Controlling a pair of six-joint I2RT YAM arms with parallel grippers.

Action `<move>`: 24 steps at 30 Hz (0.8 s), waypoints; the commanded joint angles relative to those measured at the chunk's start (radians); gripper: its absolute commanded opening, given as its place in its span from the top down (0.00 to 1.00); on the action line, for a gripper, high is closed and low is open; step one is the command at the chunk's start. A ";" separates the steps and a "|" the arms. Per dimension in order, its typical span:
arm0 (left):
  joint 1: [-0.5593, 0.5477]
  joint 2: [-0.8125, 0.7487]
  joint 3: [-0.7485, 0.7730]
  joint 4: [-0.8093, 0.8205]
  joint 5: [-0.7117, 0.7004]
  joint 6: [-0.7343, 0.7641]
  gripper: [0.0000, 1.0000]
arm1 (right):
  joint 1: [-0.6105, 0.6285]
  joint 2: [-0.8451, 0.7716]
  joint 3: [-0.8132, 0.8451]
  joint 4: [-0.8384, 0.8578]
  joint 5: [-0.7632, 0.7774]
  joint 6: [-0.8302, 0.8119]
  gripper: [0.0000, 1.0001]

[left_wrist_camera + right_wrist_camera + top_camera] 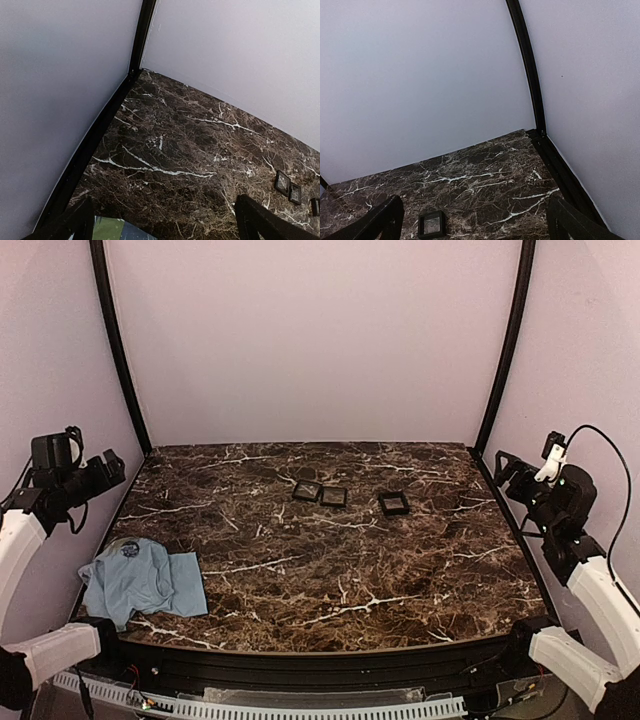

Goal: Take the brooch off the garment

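A light blue shirt [140, 582] lies crumpled at the near left corner of the marble table. The brooch [130, 549], a small round dark badge, sits on the shirt's upper part. A corner of the shirt [117, 230] shows at the bottom of the left wrist view. My left gripper [108, 468] is raised at the table's left edge, open and empty, fingers [80, 220] wide apart. My right gripper [503, 468] is raised at the right edge, open and empty, fingers [385, 217] wide apart.
Three small square black trays stand at the back middle: two touching [306, 491] [333, 497] and one apart [394, 503], which also shows in the right wrist view [432, 224]. Black frame posts [118, 345] [505, 345] rise at the back corners against the pale walls.
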 commanded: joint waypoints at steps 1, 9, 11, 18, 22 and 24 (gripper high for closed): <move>-0.002 0.012 0.042 -0.104 0.030 0.061 0.00 | -0.004 0.019 0.044 -0.045 -0.037 -0.011 0.01; -0.002 0.040 0.035 -0.122 0.230 0.113 0.00 | -0.003 -0.030 0.069 -0.090 0.036 -0.011 0.01; -0.005 0.040 0.005 -0.088 0.303 0.087 0.00 | -0.004 -0.014 0.093 -0.127 0.016 -0.010 0.01; -0.145 0.113 -0.016 -0.153 0.162 0.027 0.00 | 0.015 0.158 0.175 -0.237 -0.191 -0.001 0.01; -0.239 0.174 0.000 -0.239 0.058 -0.003 0.00 | 0.098 0.239 0.194 -0.242 -0.188 -0.008 0.01; -0.264 0.194 -0.003 -0.276 0.003 -0.025 0.00 | 0.154 0.275 0.195 -0.232 -0.154 -0.013 0.01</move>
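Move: Almost straight under the left hand, some 24 cm down and perhaps 2 cm back, lies the brooch, on the far left part of the garment. The middle of the garment itself is about 12 cm back and 5 cm to the right of that hand, 25 cm below. From the right hand the brooch is roughly 90 cm to the left, 2 cm back and 26 cm down. Swinging in from the table's left side, the left hand goes about 10 cm right and some 8 cm down, slowly at first, then faster, its open fingers tipping down towards the tabletop and turning clockwise by around 20 degrees each. The right hand, after barely stirring, heads 5 cm left, sinking 4 cm and reaching 3 cm forward, its open fingers tipping down and turning counter-clockwise; neither touches anything. ##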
